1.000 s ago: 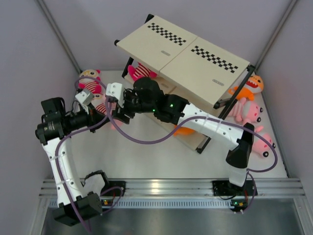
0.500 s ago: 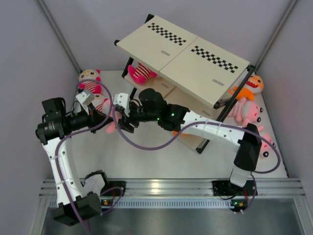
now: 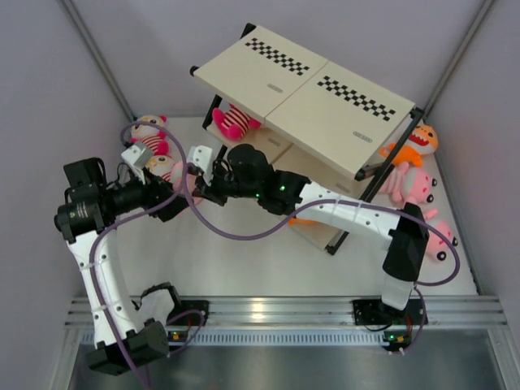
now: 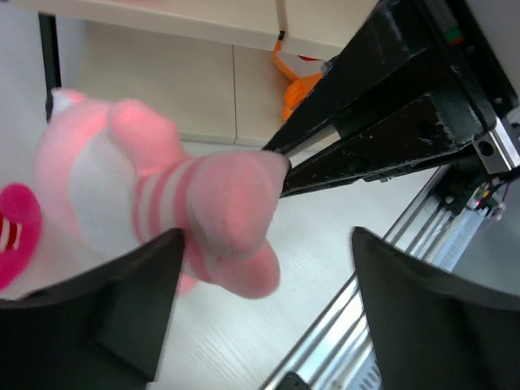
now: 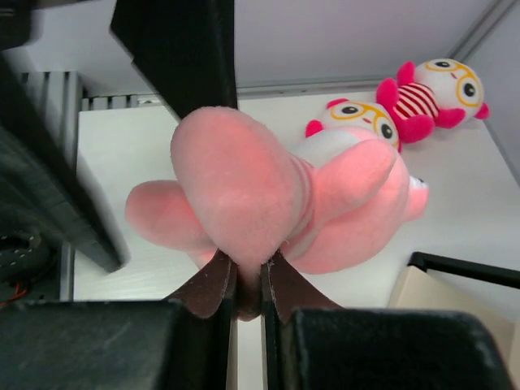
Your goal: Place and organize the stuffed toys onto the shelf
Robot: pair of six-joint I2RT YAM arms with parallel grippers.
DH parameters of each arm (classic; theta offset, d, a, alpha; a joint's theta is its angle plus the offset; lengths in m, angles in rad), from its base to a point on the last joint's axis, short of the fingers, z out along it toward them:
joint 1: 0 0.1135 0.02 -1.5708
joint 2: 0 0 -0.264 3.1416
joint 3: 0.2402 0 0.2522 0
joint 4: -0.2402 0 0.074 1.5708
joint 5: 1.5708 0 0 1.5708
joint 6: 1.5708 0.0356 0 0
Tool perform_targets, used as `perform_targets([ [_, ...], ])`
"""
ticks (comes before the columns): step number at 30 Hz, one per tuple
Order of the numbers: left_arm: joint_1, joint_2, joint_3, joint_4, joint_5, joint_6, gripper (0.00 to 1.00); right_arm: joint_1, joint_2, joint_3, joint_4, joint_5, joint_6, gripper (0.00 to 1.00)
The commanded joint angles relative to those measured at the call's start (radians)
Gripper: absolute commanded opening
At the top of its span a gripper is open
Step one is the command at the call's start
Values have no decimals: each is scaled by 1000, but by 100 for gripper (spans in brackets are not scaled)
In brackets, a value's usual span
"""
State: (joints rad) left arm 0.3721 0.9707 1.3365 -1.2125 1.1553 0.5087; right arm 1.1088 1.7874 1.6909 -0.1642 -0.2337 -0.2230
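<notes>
A pale-pink stuffed toy (image 5: 268, 191) with a striped body hangs over the table between both grippers. My right gripper (image 5: 249, 280) is shut on one of its limbs; its black fingers (image 4: 366, 138) show in the left wrist view pinching the toy (image 4: 195, 203). My left gripper (image 4: 268, 301) stands open around the toy, one finger beside it and a wide gap to the other. In the top view the two grippers (image 3: 177, 201) (image 3: 200, 187) meet left of the shelf (image 3: 309, 89) and hide most of the toy.
Two hot-pink toys (image 3: 150, 134) (image 3: 162, 168) lie by the left wall. Another one (image 3: 234, 120) sits on a shelf tier, and an orange one (image 3: 302, 218) on a lower board. An orange toy (image 3: 414, 142) and pale-pink toys (image 3: 414, 183) (image 3: 435, 236) lie right of the shelf.
My right gripper has closed on the pale-pink toy's limb. My left gripper, shut on the toy before, has opened and let go of it.
</notes>
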Motion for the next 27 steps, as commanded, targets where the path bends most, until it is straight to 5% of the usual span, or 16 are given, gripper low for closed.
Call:
perform_targets([
  [1, -9, -9, 81, 19, -152, -177, 98, 8, -82, 102, 143, 114, 13, 0],
  [4, -10, 16, 186, 18, -422, -338, 99, 8, -100, 159, 215, 227, 11, 0],
  [8, -10, 20, 312, 18, -574, -416, 99, 0, -88, 243, 331, 395, -9, 0],
  [15, -9, 49, 501, 18, -582, -486, 99, -107, 1, 355, 594, 477, 102, 0],
  [21, -7, 66, 409, 22, -598, -466, 99, -128, 141, 477, 799, 928, -22, 0],
  [27, -7, 80, 340, 42, -606, -441, 99, -156, 231, 483, 835, 1068, 10, 0],
])
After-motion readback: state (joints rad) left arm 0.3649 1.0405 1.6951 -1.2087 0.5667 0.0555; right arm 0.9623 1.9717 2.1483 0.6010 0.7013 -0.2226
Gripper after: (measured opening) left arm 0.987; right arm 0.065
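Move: Ahead and to the right of the right hand, which already holds the pink toy by its end, is the left half of the shelf top, about 23 cm out, 16 cm to the right and some 7 cm higher. The striped shelf toy sits about 19 cm ahead, 9 cm right and 10 cm below that hand. From the left hand, the nearer striped floor toy lies roughly 21 cm ahead, 8 cm left and 28 cm down. Keeping its pinch on the pink toy, the right hand sweeps up about 30 cm, forward some 18 cm and right 15 cm to over the shelf top, sinking slightly at the end; it swings clockwise until the left-pointing fingers aim forward and up. The already released left hand opens fully, draws left and up away from the toy, turning counter-clockwise, then sinks a little. ##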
